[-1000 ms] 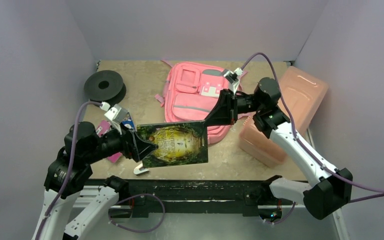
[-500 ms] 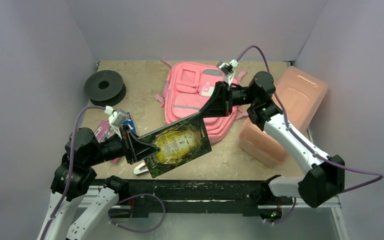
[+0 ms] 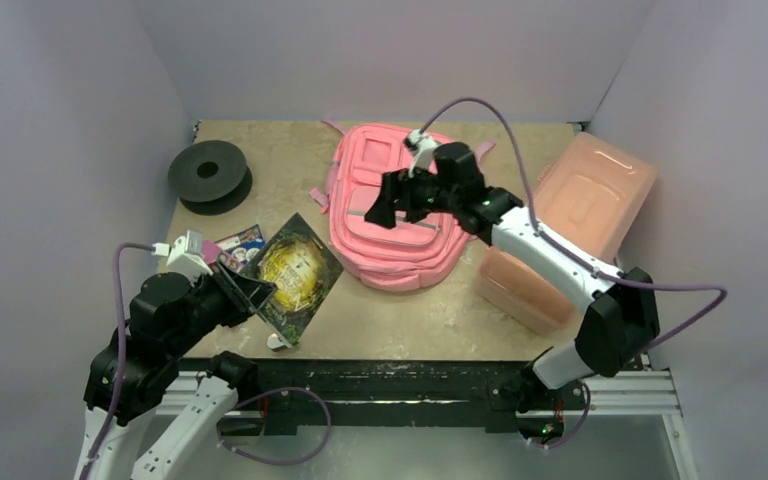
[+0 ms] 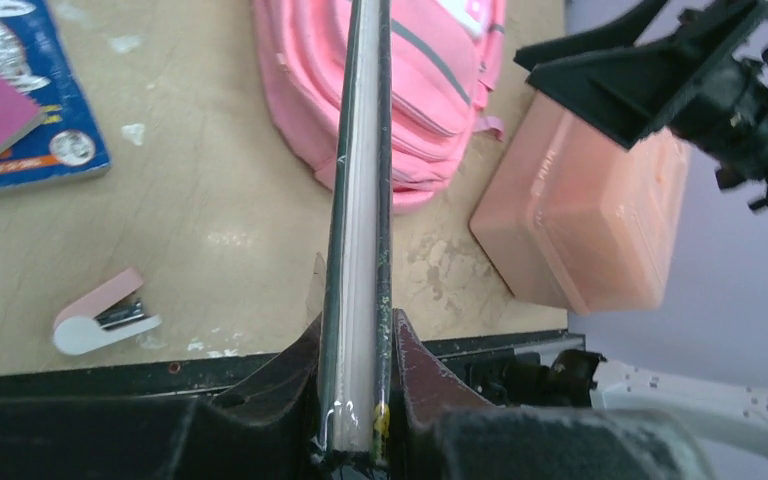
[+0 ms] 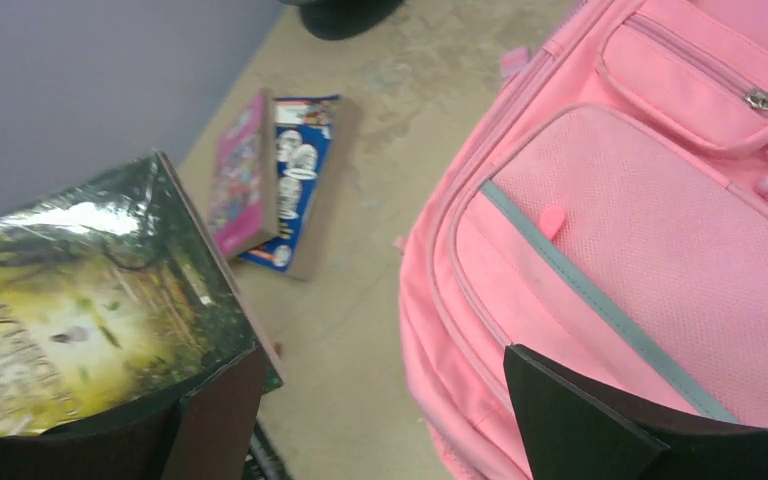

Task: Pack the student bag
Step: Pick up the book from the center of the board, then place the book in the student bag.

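The student bag point(image 3: 400, 215) is a pink backpack lying flat at mid-table, its front pockets and grey stripe point(image 5: 600, 300) facing up. My left gripper point(image 3: 257, 292) is shut on a page edge of a dark green and gold book point(image 3: 295, 272) and holds it tilted above the table's front left. In the left wrist view the book point(image 4: 360, 180) stands edge-on, clamped in the left gripper point(image 4: 360, 400). My right gripper point(image 3: 385, 205) hovers open over the bag's front pocket. Nothing lies between the open right gripper's point(image 5: 380, 425) fingers.
A salmon-pink lidded plastic box point(image 3: 572, 225) stands right of the bag. A black spool point(image 3: 208, 172) sits at the back left. A pink book and a blue book point(image 5: 272, 180) lie at the left. A pink and white stapler point(image 4: 102, 320) lies by the front edge.
My left gripper closed on the book and the right gripper let go of it. The left arm swung the book left and tilted it. The right gripper moved back over the bag.
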Tool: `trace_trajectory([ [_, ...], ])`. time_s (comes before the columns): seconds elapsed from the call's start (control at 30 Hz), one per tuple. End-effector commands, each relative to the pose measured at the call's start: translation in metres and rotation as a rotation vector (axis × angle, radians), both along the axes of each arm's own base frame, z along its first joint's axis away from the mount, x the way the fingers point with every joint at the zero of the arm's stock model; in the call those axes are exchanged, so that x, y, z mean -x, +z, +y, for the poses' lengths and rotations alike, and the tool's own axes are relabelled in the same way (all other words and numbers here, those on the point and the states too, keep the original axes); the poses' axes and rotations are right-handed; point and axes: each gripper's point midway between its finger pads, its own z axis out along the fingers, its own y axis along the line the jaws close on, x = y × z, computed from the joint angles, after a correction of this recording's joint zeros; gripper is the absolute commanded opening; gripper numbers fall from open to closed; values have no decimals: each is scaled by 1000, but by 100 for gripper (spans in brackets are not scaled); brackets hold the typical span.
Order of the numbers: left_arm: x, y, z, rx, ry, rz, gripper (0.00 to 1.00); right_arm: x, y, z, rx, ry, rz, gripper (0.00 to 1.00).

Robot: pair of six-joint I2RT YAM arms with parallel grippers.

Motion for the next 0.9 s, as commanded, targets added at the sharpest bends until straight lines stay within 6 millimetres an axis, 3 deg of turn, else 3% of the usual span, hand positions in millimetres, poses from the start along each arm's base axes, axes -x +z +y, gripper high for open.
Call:
trace_trajectory([
  [0.0, -15, 0, 31, 35, 261, 32, 0, -18, -42, -6, 481, -189, -275, 93],
  [0.13, -10, -12, 56, -111, 336, 93, 0, -19, -86, -9, 800, -216, -359, 96],
  [0.23, -9, -12, 59, -143, 328, 82, 0, -1, -105, 7, 972, -113, -487, 94],
  [0.37, -9, -14, 52, -112, 297, 60, 0, 15, -121, 25, 1002, -49, -545, 89],
  [0.47, -10, -19, 46, -99, 273, 73, 0, 16, -135, 22, 1030, -53, -525, 80],
  [0.53, -10, -22, 42, -98, 257, 84, 0, 13, -139, 18, 1060, -84, -523, 69],
  [0.67, -12, -22, 30, -79, 197, 90, 0, 7, -135, 15, 1092, -139, -525, 36],
  [0.77, -14, -18, 13, -35, 119, 70, 0, 9, -120, 26, 1018, -130, -521, 21],
  [0.8, -14, -18, 7, -18, 89, 67, 0, 9, -113, 29, 990, -133, -523, 7],
  [0.83, -15, -19, -1, 3, 50, 65, 0, 9, -105, 30, 964, -145, -523, 0],
  [0.87, -15, -18, -9, 26, 15, 59, 0, 9, -94, 31, 928, -156, -518, 0],
])
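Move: The bag's near edge, where the empty right hand will next close, lies about 16 cm below that hand, 2 cm back and 2 cm to its left. The bag's middle is some 7 cm ahead, 4 cm right and 20 cm below it; the book in the left hand hangs about level, 17 cm left and 11 cm back. From the left hand that bag edge is about 15 cm ahead, 18 cm right and 18 cm lower, the blue book 14 cm ahead, 8 cm left and 26 cm down. The right hand drops about 16 cm onto the bag's near edge, left of its middle, drifting a little back and left while its open fingers swing some 65 degrees from pointing left to pointing forward and down, then shut on a fold of the pink fabric and stay there. The left hand keeps its pinch on the book's edge and carries the book about 5 cm left and 5 cm down, turning slightly counter-clockwise and tipping down, then eases a couple of centimetres back to the right. ##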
